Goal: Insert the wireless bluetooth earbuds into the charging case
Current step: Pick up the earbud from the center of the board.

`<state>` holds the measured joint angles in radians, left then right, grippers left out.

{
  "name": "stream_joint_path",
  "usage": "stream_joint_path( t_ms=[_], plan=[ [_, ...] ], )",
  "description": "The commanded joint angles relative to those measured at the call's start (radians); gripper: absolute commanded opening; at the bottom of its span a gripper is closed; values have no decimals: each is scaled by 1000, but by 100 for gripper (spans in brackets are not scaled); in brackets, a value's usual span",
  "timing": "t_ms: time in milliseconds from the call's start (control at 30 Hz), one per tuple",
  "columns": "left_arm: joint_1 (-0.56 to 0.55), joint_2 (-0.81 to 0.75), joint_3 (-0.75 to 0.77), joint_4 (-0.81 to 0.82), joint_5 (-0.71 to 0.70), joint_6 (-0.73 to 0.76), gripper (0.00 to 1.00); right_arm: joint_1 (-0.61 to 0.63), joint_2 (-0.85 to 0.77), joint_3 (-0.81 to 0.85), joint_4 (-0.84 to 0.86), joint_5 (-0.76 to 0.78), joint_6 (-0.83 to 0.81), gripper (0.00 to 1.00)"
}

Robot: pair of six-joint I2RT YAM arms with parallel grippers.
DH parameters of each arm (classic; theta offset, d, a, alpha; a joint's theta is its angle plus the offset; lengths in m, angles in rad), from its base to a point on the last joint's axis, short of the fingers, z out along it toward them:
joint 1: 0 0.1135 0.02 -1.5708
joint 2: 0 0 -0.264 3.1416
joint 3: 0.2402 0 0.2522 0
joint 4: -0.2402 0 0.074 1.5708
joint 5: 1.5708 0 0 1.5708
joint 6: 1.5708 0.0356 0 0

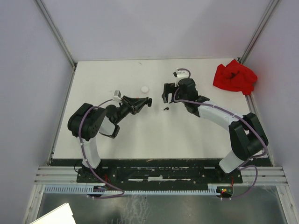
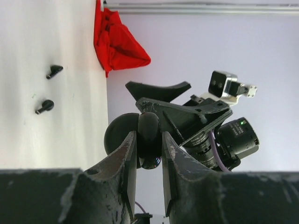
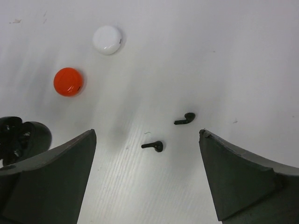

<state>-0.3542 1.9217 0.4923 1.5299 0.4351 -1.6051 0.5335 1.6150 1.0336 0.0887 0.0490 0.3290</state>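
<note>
Two black earbuds lie on the white table, one (image 3: 185, 118) just beyond the other (image 3: 154, 146); the top view shows them as one small dark speck (image 1: 166, 108). My right gripper (image 3: 147, 134) hangs open above them, its fingers wide apart and empty; it also shows in the top view (image 1: 166, 94). My left gripper (image 2: 148, 134) is shut on a round black charging case (image 2: 149, 123), held off the table just left of the earbuds (image 1: 148, 101). The case's lid looks swung open to one side (image 2: 119, 133). The left wrist view shows both earbuds (image 2: 45, 107) (image 2: 54, 71) far left.
A white round case (image 3: 107, 39) (image 1: 145, 88) and an orange-red round case (image 3: 68, 81) rest on the table beyond the earbuds. A crumpled red cloth (image 1: 235, 77) lies at the back right corner. Grey walls close the table (image 1: 117, 135) on three sides.
</note>
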Motion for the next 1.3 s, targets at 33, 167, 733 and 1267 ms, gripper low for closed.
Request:
stream_joint_path(
  t_ms=[33,167,733,1267],
  plan=[
    [37,-16,-8,145,-36,-38,3,-12,3,44,-117,89,-2,99],
    [50,-27,-2,142,-44,-54,3,-20,91,117,-192,83,16,99],
    [70,-59,-17,148,-15,-31,3,-51,309,237,-172,0,106,97],
    [89,-32,-17,182,-6,-49,3,-53,414,328,-188,-32,132,96]
  ],
)
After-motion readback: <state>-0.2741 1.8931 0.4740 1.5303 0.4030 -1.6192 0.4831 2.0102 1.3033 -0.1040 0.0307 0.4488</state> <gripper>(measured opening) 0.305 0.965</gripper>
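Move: The farther of the two black earbuds lies on the board about 4 cm ahead of the right hand, 3 cm to its right and some 13 cm below. Its twin lies roughly 4 cm nearer the base than that earbud, about 1 cm right of the hand. The black case in the left fingers hangs some 8 cm to the right hand's left and 4 cm back, near its height. From the left hand, the farther earbud is about 8 cm ahead, 10 cm right and 14 cm down. Towards the farther black earbud the right hand sinks about 11 cm, first swinging some 2 cm right, then easing forward 3–4 cm and back left while the wrist tips down some 20 degrees. Its fingers stay wide open, the right one coming close beside the earbud. The left hand keeps its grip on the black case and carries it away, left and a little forward. ##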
